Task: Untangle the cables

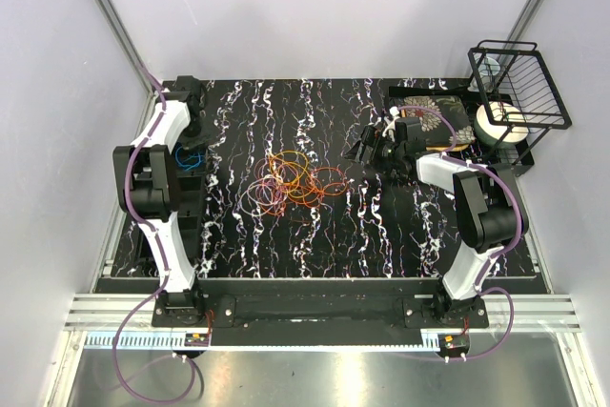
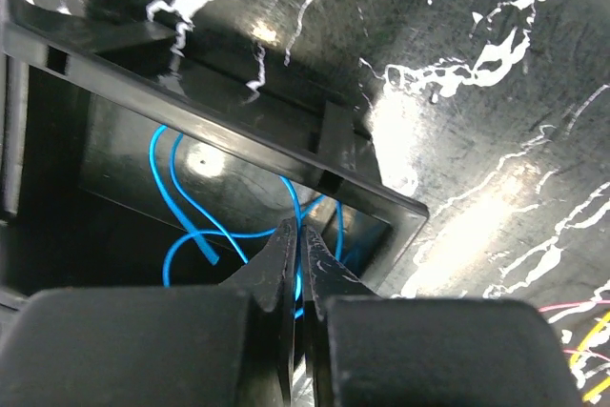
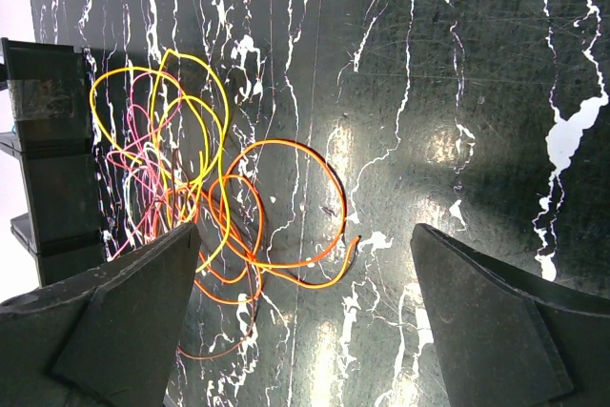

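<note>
A tangle of cables (image 1: 295, 178) in orange, yellow, red and pink lies in loose loops on the middle of the black marbled table (image 1: 381, 226). A blue cable (image 2: 181, 207) lies coiled in a black tray (image 2: 238, 131) at the table's left edge. My left gripper (image 2: 297, 228) hangs over that tray, shut on a strand of the blue cable (image 1: 188, 157). To the right of the tangle, my right gripper (image 3: 305, 228) stands wide open above the table with nothing between its fingers. An orange loop (image 3: 338, 188) of the tangle (image 3: 191, 169) lies just ahead of it.
A black wire basket (image 1: 519, 83) stands at the back right corner. A white roll (image 1: 500, 121) and a patterned flat object (image 1: 429, 111) sit beside it. White walls close in the table on three sides.
</note>
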Controlling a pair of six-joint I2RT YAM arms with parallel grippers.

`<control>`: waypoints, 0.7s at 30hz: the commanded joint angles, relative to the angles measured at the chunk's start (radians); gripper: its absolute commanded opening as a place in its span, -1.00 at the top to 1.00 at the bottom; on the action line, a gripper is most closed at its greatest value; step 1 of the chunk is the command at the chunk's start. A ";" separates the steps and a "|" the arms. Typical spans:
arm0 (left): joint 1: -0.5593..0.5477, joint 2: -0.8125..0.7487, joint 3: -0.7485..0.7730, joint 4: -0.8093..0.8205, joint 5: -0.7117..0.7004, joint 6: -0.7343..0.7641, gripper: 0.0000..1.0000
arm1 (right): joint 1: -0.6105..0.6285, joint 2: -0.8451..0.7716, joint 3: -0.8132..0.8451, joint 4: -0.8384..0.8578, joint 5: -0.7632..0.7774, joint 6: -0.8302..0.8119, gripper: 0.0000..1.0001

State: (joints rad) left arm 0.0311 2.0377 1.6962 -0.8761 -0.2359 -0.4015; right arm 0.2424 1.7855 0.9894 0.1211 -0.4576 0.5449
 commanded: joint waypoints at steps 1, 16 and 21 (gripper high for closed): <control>0.018 -0.031 0.028 -0.008 0.084 -0.053 0.95 | 0.006 -0.001 0.034 0.002 -0.013 0.003 -0.96; 0.021 -0.258 0.050 -0.011 -0.049 -0.010 -0.97 | 0.005 0.003 0.035 0.006 -0.021 0.006 -0.97; -0.026 -0.434 0.013 -0.011 -0.158 0.016 -0.97 | 0.006 0.009 0.037 0.011 -0.029 0.010 -0.97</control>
State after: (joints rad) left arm 0.0410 1.7546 1.6970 -0.8970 -0.2771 -0.4145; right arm 0.2424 1.7855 0.9894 0.1215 -0.4637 0.5480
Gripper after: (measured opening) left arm 0.985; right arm 0.983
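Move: The left gripper, shut on the blue cable, hangs over the right far part of the tray's far compartment; the middle of that compartment lies some 4 cm back, 4 cm left and 4 cm below. The tray's middle compartment is about 15 cm back and 5 cm left of the hand, and the cable pile roughly 23 cm right and 12 cm back. From the right gripper the far compartment lies about 43 cm left, level fore and aft, a few centimetres lower. Keep the left gripper low over the far compartment while you spread the fingers from shut to fully open and let go of the blue cable. As they open, lift nearly straight up, gathering speed, about 12 cm clear of the tray, tilting the wrist some 15 degrees so the fingertips swing forward. ##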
